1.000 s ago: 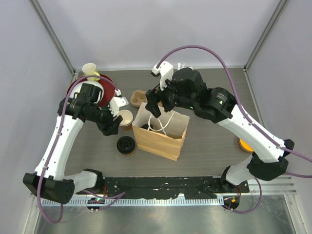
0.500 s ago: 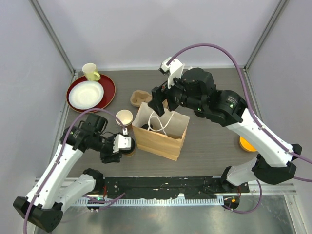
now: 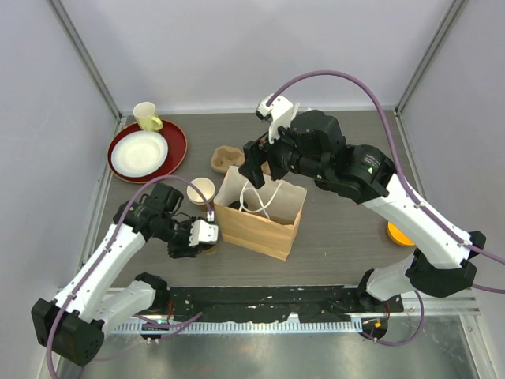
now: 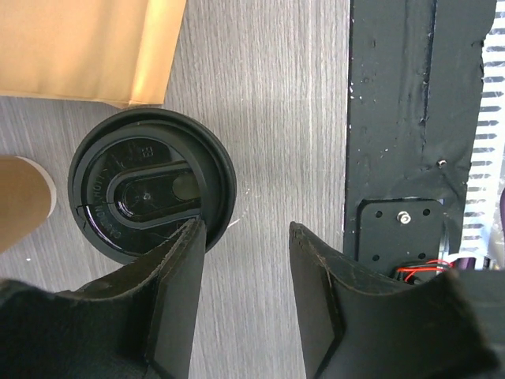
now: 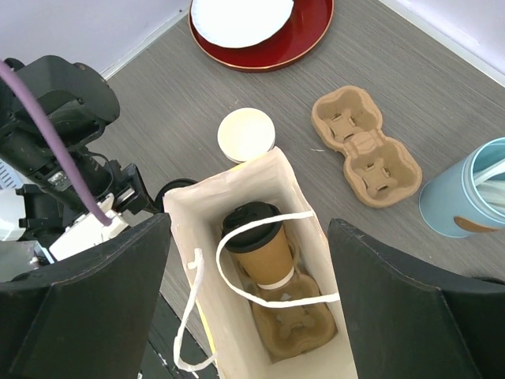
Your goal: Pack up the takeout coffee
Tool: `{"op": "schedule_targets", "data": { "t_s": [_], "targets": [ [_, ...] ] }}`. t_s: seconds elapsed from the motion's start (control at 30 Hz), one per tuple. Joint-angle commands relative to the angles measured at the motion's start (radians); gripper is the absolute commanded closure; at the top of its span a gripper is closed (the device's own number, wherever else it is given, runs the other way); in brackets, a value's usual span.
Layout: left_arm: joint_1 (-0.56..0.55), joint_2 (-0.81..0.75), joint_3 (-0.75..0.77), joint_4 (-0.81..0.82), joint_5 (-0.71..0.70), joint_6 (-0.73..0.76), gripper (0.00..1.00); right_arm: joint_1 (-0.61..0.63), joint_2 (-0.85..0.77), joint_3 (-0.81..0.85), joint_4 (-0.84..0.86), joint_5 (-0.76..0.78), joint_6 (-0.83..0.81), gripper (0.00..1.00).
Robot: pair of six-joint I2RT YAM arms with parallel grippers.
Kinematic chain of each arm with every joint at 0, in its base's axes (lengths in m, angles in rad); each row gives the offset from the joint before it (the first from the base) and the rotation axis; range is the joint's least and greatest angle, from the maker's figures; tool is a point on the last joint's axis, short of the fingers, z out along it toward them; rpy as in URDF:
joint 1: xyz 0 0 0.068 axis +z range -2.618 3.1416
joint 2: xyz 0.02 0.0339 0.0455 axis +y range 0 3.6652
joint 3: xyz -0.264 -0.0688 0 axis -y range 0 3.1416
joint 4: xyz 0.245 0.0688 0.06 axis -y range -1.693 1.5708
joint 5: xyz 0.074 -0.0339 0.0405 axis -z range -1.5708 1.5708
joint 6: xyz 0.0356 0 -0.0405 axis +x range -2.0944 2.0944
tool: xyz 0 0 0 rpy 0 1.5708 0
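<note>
One takeout coffee [image 5: 264, 245], a tan cup under a black sip lid, stands in a cardboard carrier inside the open paper bag [image 5: 197, 229]. My right gripper [image 5: 249, 225] hangs open above the bag [image 3: 260, 221], holding nothing. A second takeout coffee [image 4: 150, 185] stands on the table left of the bag. My left gripper [image 4: 246, 229] sits low beside it, jaws open over bare table. Its left finger [image 4: 177, 276] overlaps the lid's near rim. In the top view the left gripper [image 3: 197, 235] hides most of that cup.
A lidless tan cup [image 3: 201, 189] stands just behind the left gripper. A spare cardboard carrier [image 3: 225, 158] lies behind the bag, with a blue tin [image 5: 473, 189] beside it. A red tray [image 3: 175, 146] with a white plate and a cream cup [image 3: 145, 115] sits far left. A black rail [image 3: 260, 298] lines the near edge.
My left arm swung from the red tray toward the near side, down to the lidded cup, its jaws narrowing. The right gripper stayed over the bag, shifting only slightly.
</note>
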Motion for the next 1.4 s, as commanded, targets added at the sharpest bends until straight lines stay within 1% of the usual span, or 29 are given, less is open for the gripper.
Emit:
{"op": "schedule_targets", "data": {
  "t_s": [0.0, 0.27, 0.33, 0.43, 0.63, 0.8, 0.97, 1.07, 1.3, 1.37],
  "targets": [
    [-0.004, -0.032, -0.008, 0.024, 0.041, 0.114, 0.50, -0.002, -0.013, 0.015, 0.016, 0.014, 0.030, 0.14],
    [-0.026, 0.039, 0.006, 0.058, 0.067, 0.079, 0.56, -0.002, -0.018, 0.001, 0.005, 0.002, 0.046, 0.14],
    [-0.027, 0.042, 0.001, 0.056, 0.061, 0.080, 0.60, -0.003, -0.018, 0.003, 0.002, 0.002, 0.046, 0.14],
    [-0.035, 0.048, 0.012, 0.058, 0.064, 0.076, 0.62, -0.002, -0.018, 0.001, -0.006, -0.001, 0.045, 0.14],
    [-0.038, 0.037, 0.041, 0.031, 0.082, 0.086, 0.61, -0.003, -0.007, 0.003, -0.013, -0.024, 0.046, 0.14],
    [-0.052, 0.052, 0.026, 0.113, 0.056, 0.025, 0.60, -0.003, 0.001, 0.007, -0.013, -0.036, 0.046, 0.14],
    [-0.059, 0.059, 0.012, 0.148, 0.033, 0.017, 0.61, 0.000, -0.001, 0.006, -0.020, -0.040, 0.046, 0.14],
    [-0.061, 0.056, -0.005, 0.154, 0.024, 0.023, 0.66, -0.002, -0.002, 0.006, -0.020, -0.040, 0.053, 0.14],
    [-0.066, 0.052, -0.019, 0.160, 0.025, 0.025, 0.83, -0.002, 0.002, 0.007, -0.021, -0.044, 0.057, 0.14],
    [-0.064, 0.054, -0.017, 0.159, 0.019, 0.019, 0.85, -0.003, 0.004, 0.010, -0.021, -0.046, 0.059, 0.14]
  ]
}}
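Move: The lidded coffee cup stands about 4 cm ahead of the left hand and 3 cm to its right. The lid is just below fingertip height and the cup's middle some 7 cm down. The paper bag's middle is around 14 cm to the right of that cup and 5 cm farther out; the white-rimmed paper cup is some 11 cm straight beyond it. From the raised right hand, the lidded cup lies roughly 6 cm back, 13 cm left and 35 cm below. Sideways to its right and a little forward, about 3 cm in all and with hardly any change of height, the left hand shifts in over the black lid in two short slow steps with a pause between. It turns some 5 degrees clockwise while the fingers close from half open to nearly shut. The tips end together over the lid's near edge; whether they touch it can't be seen. ##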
